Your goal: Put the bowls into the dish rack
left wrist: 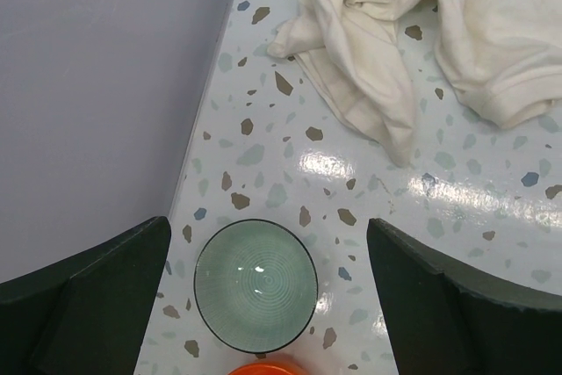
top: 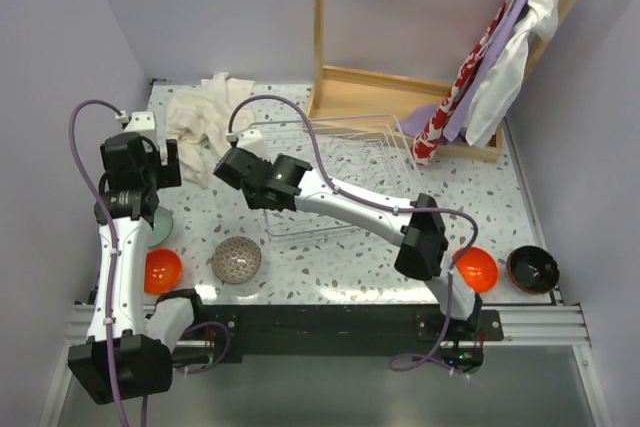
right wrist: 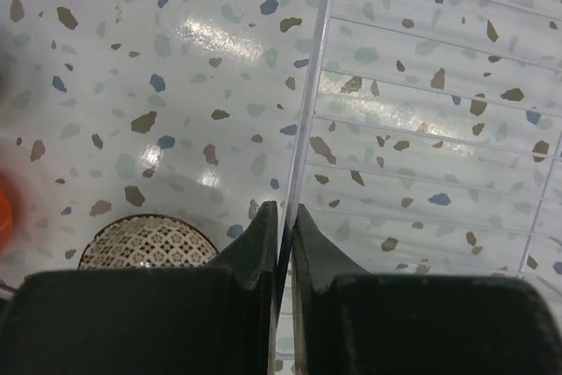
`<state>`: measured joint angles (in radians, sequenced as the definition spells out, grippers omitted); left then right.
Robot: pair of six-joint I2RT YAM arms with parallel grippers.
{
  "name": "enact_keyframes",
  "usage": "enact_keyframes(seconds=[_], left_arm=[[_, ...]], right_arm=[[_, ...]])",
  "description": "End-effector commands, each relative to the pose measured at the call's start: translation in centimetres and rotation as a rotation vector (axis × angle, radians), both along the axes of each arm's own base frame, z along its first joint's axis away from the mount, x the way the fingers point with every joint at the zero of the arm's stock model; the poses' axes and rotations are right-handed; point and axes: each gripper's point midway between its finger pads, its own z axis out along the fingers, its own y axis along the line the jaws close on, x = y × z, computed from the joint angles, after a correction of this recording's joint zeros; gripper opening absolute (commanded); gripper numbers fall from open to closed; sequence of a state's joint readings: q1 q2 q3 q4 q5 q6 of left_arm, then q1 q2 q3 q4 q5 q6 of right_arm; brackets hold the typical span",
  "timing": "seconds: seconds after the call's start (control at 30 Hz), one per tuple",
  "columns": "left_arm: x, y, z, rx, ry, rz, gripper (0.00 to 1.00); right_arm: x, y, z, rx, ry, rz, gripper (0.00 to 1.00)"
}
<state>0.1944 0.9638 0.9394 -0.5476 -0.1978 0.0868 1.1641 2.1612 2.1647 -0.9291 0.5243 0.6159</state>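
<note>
The clear wire dish rack (top: 340, 162) lies mid-table with no bowl in it. My right gripper (right wrist: 283, 212) is shut on the thin bar of the rack's left edge (right wrist: 320, 59). A grey patterned bowl (right wrist: 145, 241) sits just left of it, near the front edge (top: 236, 259). Above a pale green ringed bowl (left wrist: 255, 284) by the left wall, my left gripper (left wrist: 268, 234) hangs wide open, touching nothing. An orange bowl (top: 163, 269) sits just in front of that bowl. At the front right are a second orange bowl (top: 476, 268) and a dark brown bowl (top: 532, 268).
A crumpled cream cloth (top: 205, 117) lies at the back left, beyond the green bowl (left wrist: 421, 32). A wooden frame (top: 400, 97) stands behind the rack, with garments (top: 490, 57) hanging at the back right. Walls close in the left and right sides.
</note>
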Motion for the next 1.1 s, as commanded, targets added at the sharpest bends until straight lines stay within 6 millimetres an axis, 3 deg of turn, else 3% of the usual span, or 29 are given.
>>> enact_keyframes(seconds=[0.0, 0.03, 0.1, 0.13, 0.2, 0.23, 0.27, 0.57, 0.7, 0.93, 1.07], left_arm=[[0.6, -1.3, 1.1, -0.031, -0.061, -0.038, 0.99], [0.6, -1.4, 1.1, -0.031, -0.059, -0.042, 0.99], [0.5, -1.6, 1.3, -0.031, -0.063, -0.05, 0.99], [0.5, -1.6, 1.3, -0.029, -0.064, -0.049, 0.99], [0.4, -1.7, 1.3, -0.032, -0.066, -0.054, 0.99], [0.4, -1.8, 1.1, -0.033, -0.064, -0.059, 0.99], [0.4, -1.9, 1.1, -0.035, -0.068, -0.066, 0.99], [0.6, -2.3, 0.0, -0.033, -0.072, -0.101, 0.99], [0.4, -2.5, -0.1, -0.041, -0.08, -0.104, 0.99], [-0.1, -3.0, -1.0, -0.059, -0.07, -0.123, 0.99], [-0.4, -3.4, -1.5, -0.069, -0.065, -0.144, 0.99]], right_arm=[[-0.8, -2.1, 6.1, 0.008, -0.108, 0.146, 0.0], [-1.4, -2.8, 4.7, -0.035, -0.09, 0.175, 0.0], [-2.3, -3.9, 5.2, -0.03, -0.092, 0.192, 0.0], [-2.8, -4.8, 3.7, -0.076, -0.074, 0.2, 0.0], [-3.3, -6.1, 4.0, -0.091, -0.075, 0.195, 0.0], [-3.8, -6.6, 3.2, -0.123, -0.072, 0.222, 0.0], [-4.1, -7.0, 4.0, -0.113, -0.089, 0.238, 0.0], [-11.4, -8.8, 1.8, -0.216, -0.027, 0.515, 0.0], [-15.9, -8.1, 3.0, -0.199, -0.058, 0.627, 0.0], [-16.2, -9.7, 1.4, -0.255, -0.051, 0.628, 0.0], [-16.4, -12.3, 0.9, -0.279, -0.058, 0.642, 0.0]])
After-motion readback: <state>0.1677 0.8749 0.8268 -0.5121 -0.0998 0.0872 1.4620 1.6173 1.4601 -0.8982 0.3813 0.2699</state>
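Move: The right gripper holds the dish rack's raised left rim near its front end. The table's front edge, where that rim is to go, lies about 20 cm back, 9 cm right and 15 cm below. The rack's middle is some 7 cm ahead, 16 cm right; the speckled bowl roughly 10 cm back, 8 cm left; the left orange bowl about 13 cm back, 26 cm left. The spot on the edge lies about 25 cm back and 36 cm right of the left gripper. Keep the right fingers shut on the rack's left rim and draw it about 18 cm back towards the table's front edge, drifting some 9 cm right over the first two thirds, then straight back. Swing the wrist about 35 degrees counter-clockwise meanwhile, its left side dipping, to turn the rack. Ease the open, empty left gripper slightly right and down. ##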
